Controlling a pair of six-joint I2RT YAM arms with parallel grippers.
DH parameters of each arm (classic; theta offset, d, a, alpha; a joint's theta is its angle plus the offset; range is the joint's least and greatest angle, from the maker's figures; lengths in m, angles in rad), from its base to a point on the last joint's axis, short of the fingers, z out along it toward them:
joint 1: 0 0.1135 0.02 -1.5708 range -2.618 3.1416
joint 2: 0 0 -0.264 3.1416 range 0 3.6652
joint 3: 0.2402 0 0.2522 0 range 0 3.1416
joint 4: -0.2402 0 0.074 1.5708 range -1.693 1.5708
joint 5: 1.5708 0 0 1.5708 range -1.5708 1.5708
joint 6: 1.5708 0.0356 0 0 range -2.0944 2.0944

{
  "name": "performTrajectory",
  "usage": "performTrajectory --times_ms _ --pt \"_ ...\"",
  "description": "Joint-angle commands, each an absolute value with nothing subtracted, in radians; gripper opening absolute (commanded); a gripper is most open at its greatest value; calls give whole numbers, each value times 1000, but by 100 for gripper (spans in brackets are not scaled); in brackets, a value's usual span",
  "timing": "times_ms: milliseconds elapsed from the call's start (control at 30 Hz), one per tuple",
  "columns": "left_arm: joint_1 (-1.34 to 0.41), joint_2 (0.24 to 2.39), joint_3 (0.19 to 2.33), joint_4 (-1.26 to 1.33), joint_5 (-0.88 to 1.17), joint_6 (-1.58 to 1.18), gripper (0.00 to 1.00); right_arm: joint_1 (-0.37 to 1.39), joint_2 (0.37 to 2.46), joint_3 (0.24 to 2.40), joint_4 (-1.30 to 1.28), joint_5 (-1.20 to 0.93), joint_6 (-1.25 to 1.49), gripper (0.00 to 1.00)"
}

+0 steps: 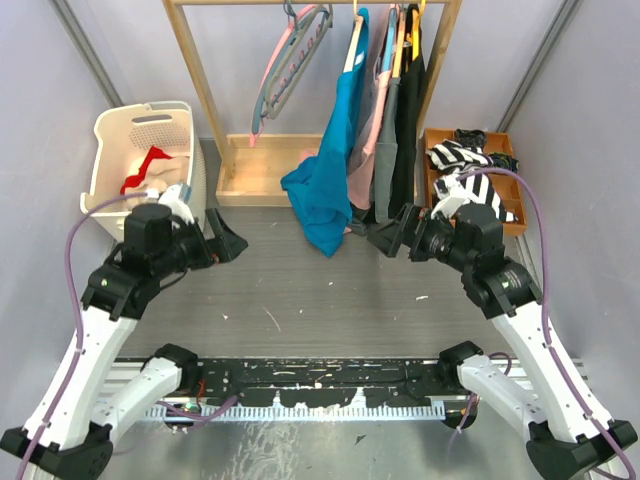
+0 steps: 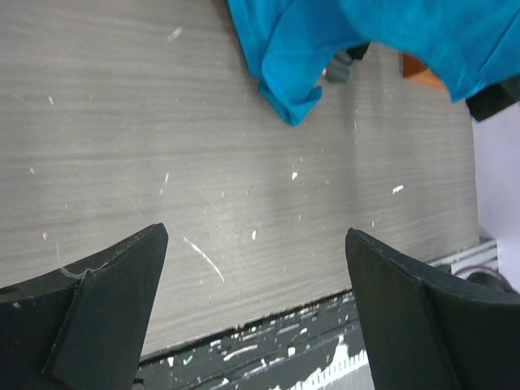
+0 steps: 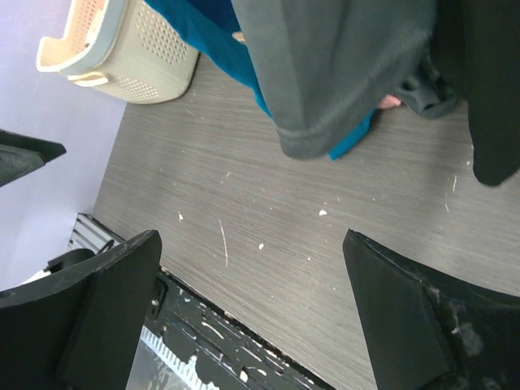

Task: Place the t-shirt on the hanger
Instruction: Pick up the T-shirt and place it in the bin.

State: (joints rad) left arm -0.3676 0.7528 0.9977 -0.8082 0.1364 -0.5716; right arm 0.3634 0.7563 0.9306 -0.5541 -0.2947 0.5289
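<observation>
Beige cloth, apparently the t-shirt [image 1: 120, 158], lies crumpled in the cream laundry basket [image 1: 190, 160] at the back left, beside a red cloth [image 1: 147, 166]. I cannot make out the pale grey hanger in any view. My left gripper [image 1: 230, 243] is open and empty above the table, right of the basket; in the left wrist view [image 2: 256, 234] only bare tabletop shows between its fingers. My right gripper [image 1: 388, 238] is open and empty near the hems of the hanging clothes; in the right wrist view [image 3: 250, 237] bare tabletop shows between its fingers.
A wooden clothes rack [image 1: 195, 90] stands at the back. A pink and a blue-grey hanger [image 1: 290, 60], a teal garment [image 1: 330, 160], and grey and black garments [image 1: 395, 120] hang from it. An orange bin [image 1: 432, 150] of striped cloths is at the back right.
</observation>
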Motion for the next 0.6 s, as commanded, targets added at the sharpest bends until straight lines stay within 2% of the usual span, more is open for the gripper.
performTrajectory --times_ms 0,133,300,400,567 --pt "-360 869 1194 -802 8 -493 98 363 841 1073 -469 -336 541 100" --pt "-294 971 1336 -821 -71 -456 98 362 947 1153 -418 -388 567 100" --pt "-86 1091 1419 -806 38 -455 98 364 1052 1203 -349 -506 624 100" --pt "44 1154 1436 -802 41 -443 98 364 1057 1200 -347 -541 628 100" --pt "161 1295 1478 -815 -31 -399 98 365 1000 1142 -364 -543 613 100"
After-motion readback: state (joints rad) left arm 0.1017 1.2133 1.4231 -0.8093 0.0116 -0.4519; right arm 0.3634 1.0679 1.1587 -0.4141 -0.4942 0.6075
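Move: The beige T-shirt in the laundry basket lies about 22 cm ahead of the left hand, 19 cm to its left and some 20 cm below, with a red cloth about 4 cm left of the shirt and 1 cm farther out. The teal garment hangs roughly 17 cm ahead and 20 cm right of this hand. From the right hand, the grey hanging garment is about 13 cm ahead and 3 cm left; the black one about 15 cm ahead and 6 cm right. Rising forward, then sweeping left and starting to sink, the left hand travels some 13 cm ahead and 14 cm left towards the laundry basket, turning about 30 degrees counter-clockwise with its fingers kept wide open. The right hand, also open, goes about 5 cm each left, forward and up towards the hanging clothes, stopping its advance near the end. ##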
